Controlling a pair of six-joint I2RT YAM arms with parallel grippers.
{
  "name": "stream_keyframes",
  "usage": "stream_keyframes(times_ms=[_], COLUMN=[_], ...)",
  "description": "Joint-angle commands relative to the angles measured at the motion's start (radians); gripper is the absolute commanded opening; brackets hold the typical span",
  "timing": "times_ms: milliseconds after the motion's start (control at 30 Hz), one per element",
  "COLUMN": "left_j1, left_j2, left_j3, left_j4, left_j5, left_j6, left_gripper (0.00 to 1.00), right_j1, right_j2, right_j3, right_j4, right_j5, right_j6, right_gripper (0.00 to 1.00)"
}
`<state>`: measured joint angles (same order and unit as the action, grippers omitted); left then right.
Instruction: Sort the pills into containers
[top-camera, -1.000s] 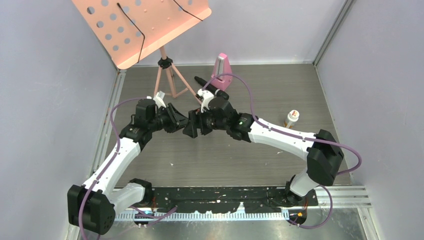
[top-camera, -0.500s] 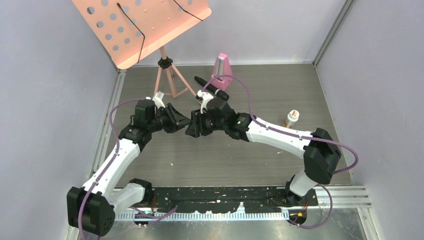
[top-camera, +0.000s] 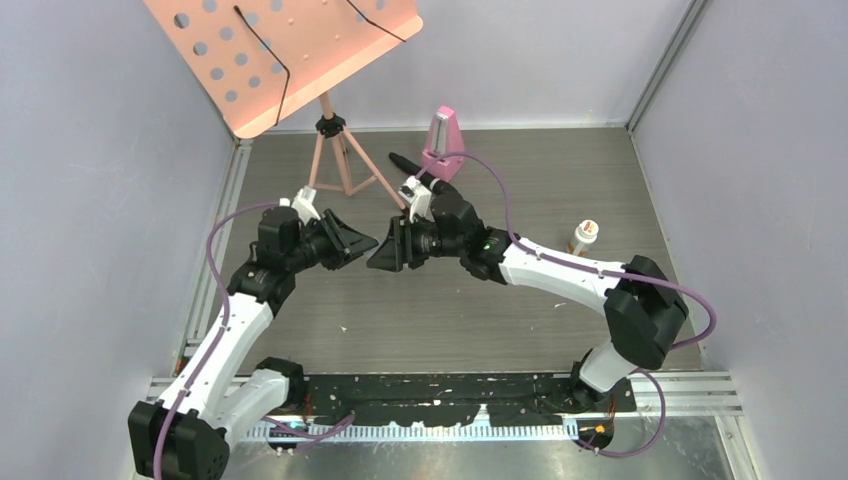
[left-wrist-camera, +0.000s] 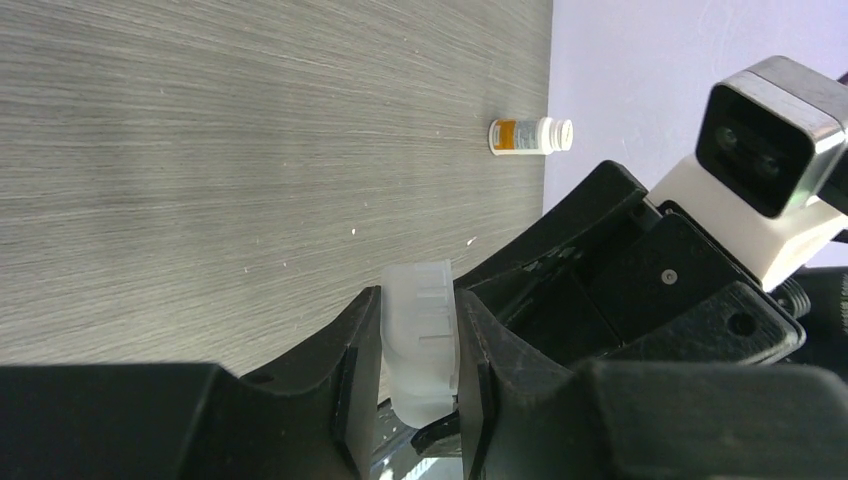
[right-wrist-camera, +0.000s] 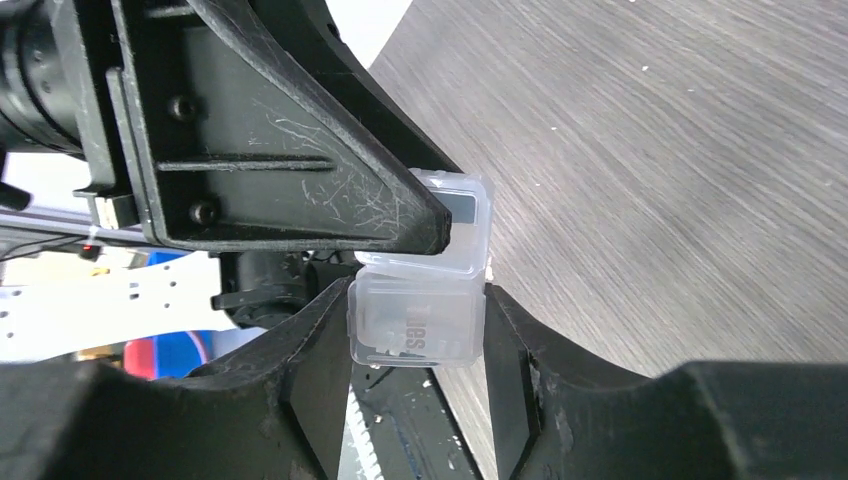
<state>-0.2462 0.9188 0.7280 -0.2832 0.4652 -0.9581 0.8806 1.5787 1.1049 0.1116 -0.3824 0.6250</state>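
The containers are a small clear pill box (right-wrist-camera: 418, 322) held in the air between both arms. My right gripper (right-wrist-camera: 418, 300) is shut on its lower compartment, a finger against each side. The upper compartment (right-wrist-camera: 458, 212) sits in the black fingers of my left gripper (left-wrist-camera: 420, 300), which is shut on the clear box (left-wrist-camera: 420, 340). From above, the left gripper (top-camera: 366, 243) and the right gripper (top-camera: 380, 256) meet tip to tip over the middle of the table, and the box is too small to make out there. The pills are hidden.
A white-capped, orange-labelled bottle (top-camera: 585, 237) stands at the right, and also shows in the left wrist view (left-wrist-camera: 530, 135). At the back stand a pink music stand (top-camera: 300, 60) on a tripod, a pink metronome (top-camera: 442, 140) and a black stick (top-camera: 410, 165).
My right gripper's jaws have narrowed onto the box. The left arm has swung a little to the left, and the right wrist has edged toward the back.
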Motion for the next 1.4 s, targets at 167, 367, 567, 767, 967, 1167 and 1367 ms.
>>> stream_keyframes(times_ms=[167, 367, 567, 767, 967, 1167, 1367], left_j1=[0.02, 0.034, 0.038, 0.04, 0.041, 0.048, 0.05], left_j2=[-0.068, -0.066, -0.072, -0.078, -0.08, -0.083, -0.074], left_j3=[-0.032, -0.015, -0.025, -0.024, -0.029, -0.026, -0.028], left_j4=[0.108, 0.11, 0.107, 0.109, 0.14, 0.123, 0.153], left_j5=[0.025, 0.031, 0.034, 0.038, 0.056, 0.032, 0.07], left_j6=[-0.009, -0.012, -0.01, -0.01, -0.016, 0.013, 0.039], left_gripper=[0.0, 0.0, 0.0, 0.0, 0.0, 0.0, 0.0], right_j1=[-0.058, -0.081, -0.081, -0.08, -0.08, -0.099, -0.112], right_j2=[-0.087, -0.121, -0.152, -0.16, -0.162, -0.211, -0.241], right_j3=[-0.112, -0.124, -0.109, -0.071, -0.062, -0.124, -0.165], right_j4=[0.335, 0.182, 0.043, -0.134, -0.121, 0.012, 0.181], right_j5=[-0.111, 0.034, 0.172, 0.322, 0.274, 0.183, 0.01], right_j6=[0.206, 0.154, 0.122, 0.063, 0.017, -0.005, 0.01], right_gripper=[0.48, 0.67, 0.75, 0.64, 0.54, 0.79, 0.93])
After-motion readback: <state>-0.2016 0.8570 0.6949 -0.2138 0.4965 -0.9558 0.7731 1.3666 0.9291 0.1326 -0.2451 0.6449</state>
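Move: My right fingers already grip the lid end of the clear pill container, whose middle sits about 1 cm ahead of and 1 cm left of my right hand. My left hand holds the other end, with the middle 1 cm back and 1 cm below. From my right hand, a tripod foot stands some 22 cm ahead and 4 cm right, and the pill bottle about 9 cm ahead and 42 cm right, both roughly 12 cm lower. With the left hand keeping its pinch and easing up about 1.5 cm, I tip my right fingertips slightly up and let go of the lid. I draw the right hand off about 7 cm to the right and 4 cm forward, turning it clockwise and dipping; the fingers narrow partway, then spread nearly full as the hand climbs again. ##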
